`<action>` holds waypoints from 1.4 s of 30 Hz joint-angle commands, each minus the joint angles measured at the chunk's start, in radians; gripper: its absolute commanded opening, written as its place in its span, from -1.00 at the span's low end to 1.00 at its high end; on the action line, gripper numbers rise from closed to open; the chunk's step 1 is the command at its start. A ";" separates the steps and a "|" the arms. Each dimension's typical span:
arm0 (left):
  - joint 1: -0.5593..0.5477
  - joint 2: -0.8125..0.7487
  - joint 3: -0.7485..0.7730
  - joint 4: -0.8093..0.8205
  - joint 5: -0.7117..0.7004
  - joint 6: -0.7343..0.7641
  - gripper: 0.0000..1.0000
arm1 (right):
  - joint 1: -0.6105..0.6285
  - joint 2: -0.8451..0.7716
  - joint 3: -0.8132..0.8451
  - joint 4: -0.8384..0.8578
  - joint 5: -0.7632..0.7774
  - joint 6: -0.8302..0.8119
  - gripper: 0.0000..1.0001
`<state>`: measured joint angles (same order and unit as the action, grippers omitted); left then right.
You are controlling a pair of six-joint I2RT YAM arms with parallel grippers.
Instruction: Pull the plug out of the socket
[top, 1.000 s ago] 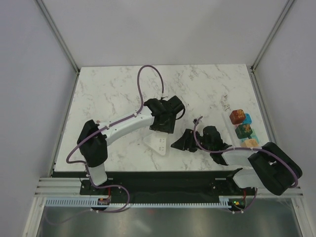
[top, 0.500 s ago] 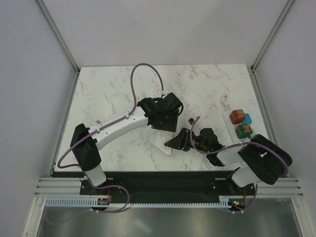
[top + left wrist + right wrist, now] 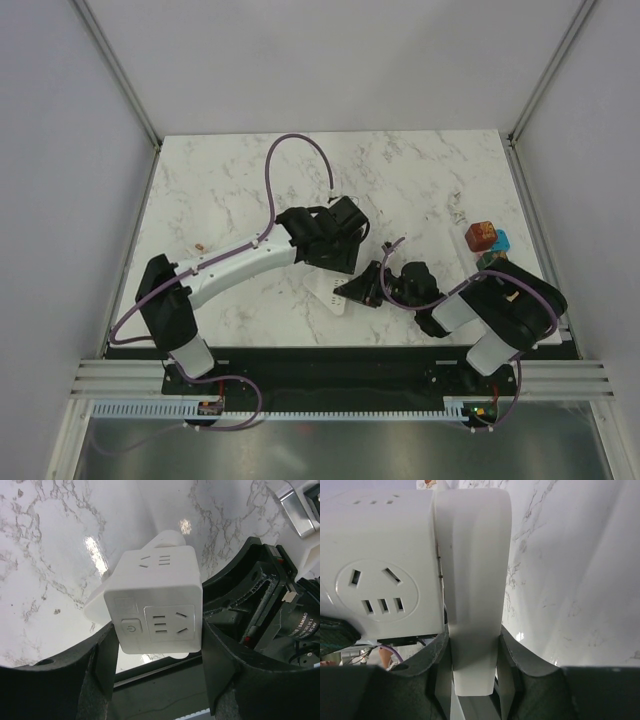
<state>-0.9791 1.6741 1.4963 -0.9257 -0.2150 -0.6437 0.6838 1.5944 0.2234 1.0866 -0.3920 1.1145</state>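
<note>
A white cube socket (image 3: 155, 605) with a power button sits between my left gripper's (image 3: 160, 680) jaws, which press on its two sides. A white flat plug (image 3: 472, 580) is seated in one face of the socket (image 3: 380, 565). My right gripper (image 3: 472, 680) is shut on the plug's body, one finger on each flat side. In the top view the left gripper (image 3: 335, 250) and the right gripper (image 3: 362, 290) meet over the socket (image 3: 335, 298) near the table's front middle. The plug's join with the socket is hidden there.
Coloured blocks (image 3: 482, 234) stand in a row near the table's right edge, behind my right arm. A small pale object (image 3: 459, 214) lies just behind them. A small reddish speck (image 3: 199, 246) lies at the left. The table's front edge is close below the grippers.
The right gripper has closed on the plug. The left gripper rose a little, and the right gripper moved left onto the plug. The right arm's elbow swung left.
</note>
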 commanded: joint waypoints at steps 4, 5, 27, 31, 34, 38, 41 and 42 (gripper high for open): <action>-0.027 -0.172 -0.054 0.218 0.104 0.052 -0.96 | -0.036 0.127 -0.055 0.139 0.002 0.126 -1.00; -0.027 -0.189 -0.067 0.255 0.117 0.053 -0.95 | -0.050 0.151 -0.058 0.148 -0.008 0.131 -1.00; -0.006 -0.156 0.119 -0.112 -0.188 -0.073 -0.96 | -0.070 -0.094 0.057 -0.454 0.156 -0.120 -1.00; 0.092 -0.169 0.079 -0.203 -0.176 -0.119 -0.95 | -0.070 -0.106 0.060 -0.487 0.147 -0.151 -1.00; 0.195 -0.195 0.021 -0.231 -0.143 -0.140 -0.96 | -0.070 -0.119 0.063 -0.510 0.148 -0.168 -1.00; 0.331 -0.231 -0.028 -0.248 -0.078 -0.152 -0.95 | -0.069 -0.128 0.065 -0.521 0.143 -0.180 -1.00; 0.372 -0.222 -0.028 -0.324 -0.130 -0.229 -0.95 | -0.070 -0.128 0.068 -0.525 0.142 -0.185 -1.00; 0.381 -0.212 -0.027 -0.343 -0.167 -0.243 -0.95 | -0.070 -0.129 0.070 -0.527 0.142 -0.188 -1.00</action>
<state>-0.6060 1.5009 1.4612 -1.1908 -0.3248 -0.7849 0.6197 1.4528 0.2993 0.7246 -0.3138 0.9787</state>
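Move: My left fingers grip the plug. The socket it sits in is about 6 cm below that hand, about 1 cm to its left and 1 cm ahead; a white printed box is roughly 32 cm left, 10 cm farther out and 12 cm below. My right fingers hold the socket by its edge, its middle some 5 cm left and 2 cm ahead, level; the plug lies about 6 cm above that hand, 5 cm left and 3 cm ahead. I keep the socket pinched in my right hand and rock the plug with my left, pulling it up about 7 cm off the socket. Then I swing the plug some 16 cm left and a little forward, sinking again and turning about 30 degrees counter-clockwise. My right hand shifts roughly 4 cm forward and right, tilting with the socket. ##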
